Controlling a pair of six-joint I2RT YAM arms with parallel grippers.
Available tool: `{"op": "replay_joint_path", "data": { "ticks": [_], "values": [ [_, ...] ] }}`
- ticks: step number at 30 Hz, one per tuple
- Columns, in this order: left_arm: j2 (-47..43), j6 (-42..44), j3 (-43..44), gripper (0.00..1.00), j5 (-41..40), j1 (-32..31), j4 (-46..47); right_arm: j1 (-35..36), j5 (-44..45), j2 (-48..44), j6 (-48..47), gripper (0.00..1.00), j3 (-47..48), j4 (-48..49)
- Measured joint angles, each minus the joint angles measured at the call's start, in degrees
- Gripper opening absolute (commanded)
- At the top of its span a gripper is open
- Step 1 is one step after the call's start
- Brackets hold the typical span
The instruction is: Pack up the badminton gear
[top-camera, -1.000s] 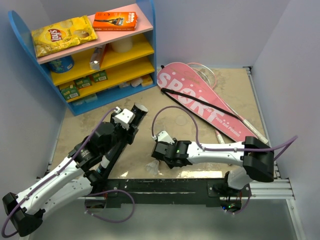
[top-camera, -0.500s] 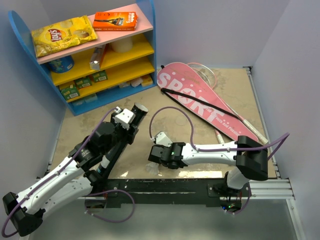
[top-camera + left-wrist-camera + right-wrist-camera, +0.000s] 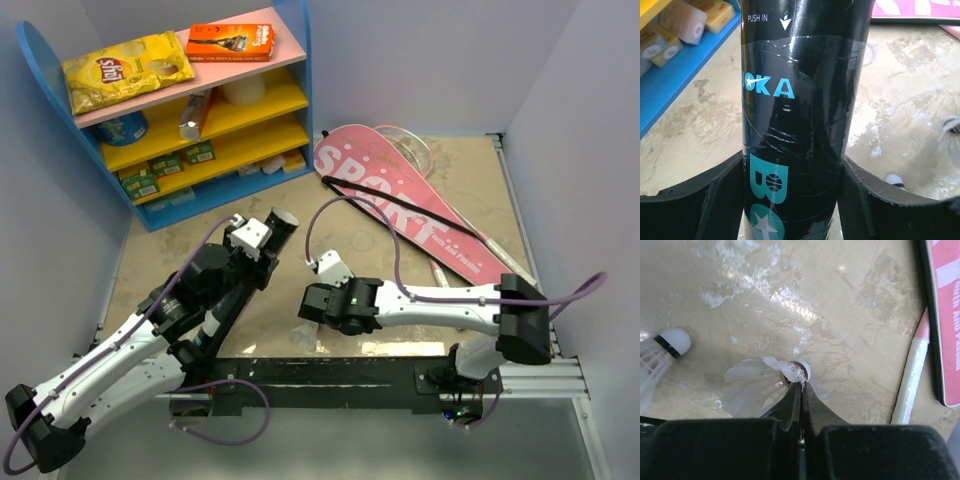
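My left gripper [image 3: 792, 200] is shut on the long black tube [image 3: 800, 100], which stands between its fingers and fills the left wrist view. In the top view the tube [image 3: 276, 226] points away from the arm bases. My right gripper [image 3: 801, 385] is shut on the feathers of a white shuttlecock [image 3: 752, 385], raised above the tabletop near the front edge [image 3: 305, 335]. A second shuttlecock [image 3: 660, 352] lies just left of it. The pink "SPORT" cover [image 3: 400, 195] lies at the back right, with the racket's pale handle [image 3: 912, 377] beside its edge.
A blue shelf unit [image 3: 300, 90] stands at the back left with a yellow chip bag [image 3: 125, 68] and an orange box [image 3: 230, 42] on top. A black rail [image 3: 330, 375] runs along the near edge. Walls close in both sides.
My right gripper has closed on the shuttlecock's feathers after shifting slightly over it. The left arm and the tube have not moved.
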Motion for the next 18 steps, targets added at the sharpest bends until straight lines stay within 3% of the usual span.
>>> {"op": "replay_joint_path", "data": {
  "ticks": [7,18],
  "values": [
    [0.1,0.9,0.0,0.0,9.2,0.0,-0.1,-2.9,2.7,-12.3,-0.2,0.0,3.6,-1.0],
    [1.5,3.1,0.0,0.0,28.0,-1.9,0.3,-23.3,-7.8,-26.1,-10.7,0.0,3.7,9.8]
  ]
}}
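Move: The tube's open mouth, for which the right hand's shuttlecock is bound, is roughly 17 cm ahead of that hand, 16 cm to its left and 14 cm above. The loose shuttlecock lies about 4 cm back, 12 cm left and 7 cm below; the white handle about 4 cm ahead, 22 cm right and 8 cm below. From the left hand, the held shuttlecock is some 7 cm back, 21 cm right and 10 cm below, the tube mouth about 10 cm ahead, 5 cm right and 5 cm above. Up by about 15 cm, at first almost straight, then also forward and right, the right hand lifts the shuttlecock it still pinches to about the height of the tube mouth, rolling its left side up some 30 degrees. Meanwhile the left hand keeps its grip on the tube and swings clockwise about 30 degrees, drawing back and right to bring the mouth round towards the shuttlecock. ##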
